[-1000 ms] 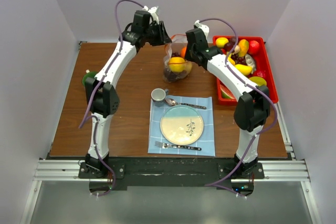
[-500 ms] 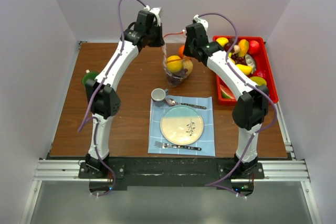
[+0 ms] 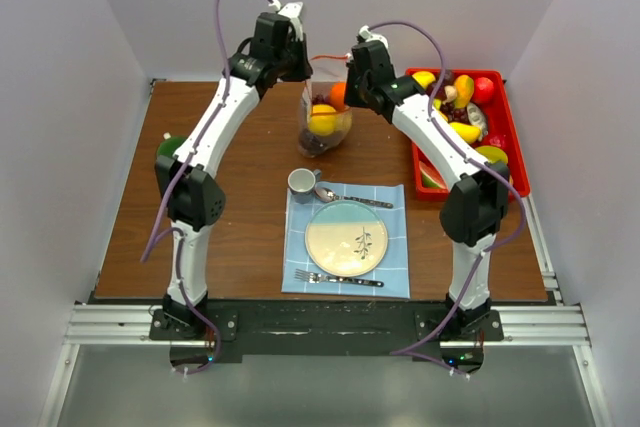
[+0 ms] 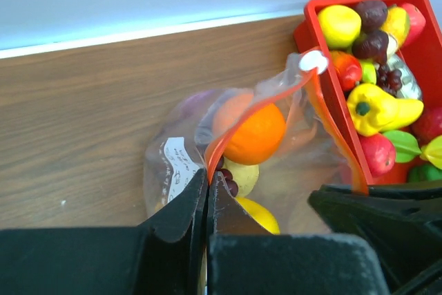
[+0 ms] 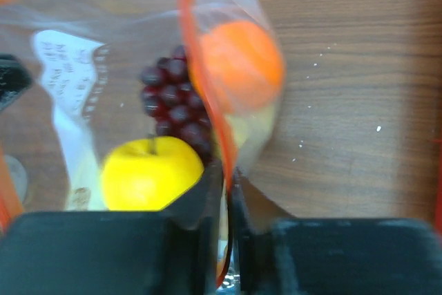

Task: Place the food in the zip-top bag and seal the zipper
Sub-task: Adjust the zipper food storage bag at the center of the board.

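Observation:
The clear zip-top bag (image 3: 322,127) hangs upright over the back of the table, held up between my two grippers. Inside it is food: a yellow apple (image 5: 148,174), purple grapes (image 5: 173,98) and an orange (image 4: 255,132). My left gripper (image 4: 206,174) is shut on the orange-red zipper (image 4: 215,144) at the bag's left end. My right gripper (image 5: 226,170) pinches the zipper (image 5: 197,53) at the other end, its jaws almost together around the strip. Seen from above, the zipper (image 3: 325,57) spans between the left gripper (image 3: 303,65) and the right gripper (image 3: 347,72). More food (image 3: 460,97) is piled in the tray.
The red tray (image 3: 505,132) stands at the back right, close beside the bag. Nearer the front lie a blue placemat (image 3: 395,197) with a plate (image 3: 346,238), a fork (image 3: 340,278), a spoon (image 3: 345,195) and a cup (image 3: 302,181). A green object (image 3: 168,147) sits behind the left arm.
The left gripper has closed on the zipper. Both grippers have risen and moved toward the back, lifting the bag so it hangs taller and narrower, slightly further left.

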Robot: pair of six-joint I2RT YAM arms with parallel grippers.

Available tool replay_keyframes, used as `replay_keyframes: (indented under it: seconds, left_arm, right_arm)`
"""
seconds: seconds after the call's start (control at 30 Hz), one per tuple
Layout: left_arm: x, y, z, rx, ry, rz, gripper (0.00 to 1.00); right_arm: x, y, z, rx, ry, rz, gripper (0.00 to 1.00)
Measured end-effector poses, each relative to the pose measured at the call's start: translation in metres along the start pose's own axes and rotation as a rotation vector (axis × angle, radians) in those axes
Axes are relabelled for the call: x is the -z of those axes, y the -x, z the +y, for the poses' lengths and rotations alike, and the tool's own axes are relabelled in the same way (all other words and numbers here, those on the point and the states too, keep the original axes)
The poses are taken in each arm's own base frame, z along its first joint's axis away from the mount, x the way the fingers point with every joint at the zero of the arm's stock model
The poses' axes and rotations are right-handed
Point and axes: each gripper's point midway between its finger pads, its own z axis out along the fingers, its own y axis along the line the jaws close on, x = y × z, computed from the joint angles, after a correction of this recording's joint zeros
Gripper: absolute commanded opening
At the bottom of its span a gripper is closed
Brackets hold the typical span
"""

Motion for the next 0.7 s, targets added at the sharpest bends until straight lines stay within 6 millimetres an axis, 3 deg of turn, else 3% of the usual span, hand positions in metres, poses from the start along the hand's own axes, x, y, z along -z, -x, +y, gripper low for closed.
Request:
replay_keyframes:
  seconds: [0.07,0.1,0.2,0.3,0.4,0.5,0.57,0.63,0.7]
  left_arm:
    - [-0.007,-0.007,-0.003,0.004,-0.019,0.016,0.0]
    - [-0.01,-0.012,-0.005,0.007,-0.031,0.026,0.0]
    - [-0.02,-0.026,-0.011,0.023,-0.065,0.051,0.0]
    - [-0.024,-0.028,-0.016,0.04,-0.095,0.05,0.0]
    - [-0.024,-0.021,-0.023,0.053,-0.127,0.025,0.0]
    - [-0.024,-0.018,-0.029,0.066,-0.153,0.017,0.0]
    - [-0.024,-0.018,-0.032,0.075,-0.167,0.017,0.0]
    - [-0.023,-0.016,-0.034,0.082,-0.182,0.011,0.0]
    - [-0.023,-0.014,-0.037,0.085,-0.195,0.007,0.0]
  right_arm:
    - [-0.003,-0.005,-0.001,0.014,0.0,0.018,0.46]
    - [-0.003,-0.01,-0.003,0.03,-0.004,0.036,0.58]
    - [-0.001,-0.016,-0.009,0.062,-0.02,0.064,0.69]
    - [0.016,-0.012,-0.02,0.093,-0.049,0.071,0.7]
    - [0.049,0.003,-0.044,0.075,-0.072,0.035,0.7]
    - [0.093,0.027,-0.104,-0.009,-0.138,-0.034,0.7]
    - [0.118,0.041,-0.158,-0.09,-0.228,-0.095,0.69]
    - [0.129,0.044,-0.204,-0.157,-0.313,-0.13,0.69]
    - [0.131,0.029,-0.244,-0.21,-0.387,-0.109,0.69]
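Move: Both hands are at the open mouth of the filled zipper food storage bag: its middle lies some 6 cm back, 4 cm right and 16 cm below the left hand, and about 3 cm back, 5 cm left and 13 cm below the right. From the right hand the red basket's middle is some 8 cm back, 27 cm right and 18 cm lower; the mug is about 18 cm back, 9 cm left and 21 cm down. The right hand, its fingers only just parting, opens wide and lets go of the bag's orange rim, dips slightly, then lifts and sweeps fast some 27 cm right and 8 cm back, away from the bag and over the red basket, turning clockwise about 25 degrees. The left hand keeps its shut pinch on the rim and draws it about 4.5 cm right, dipping 3 cm before rising part of the way back, with a slight roll, left side down. ##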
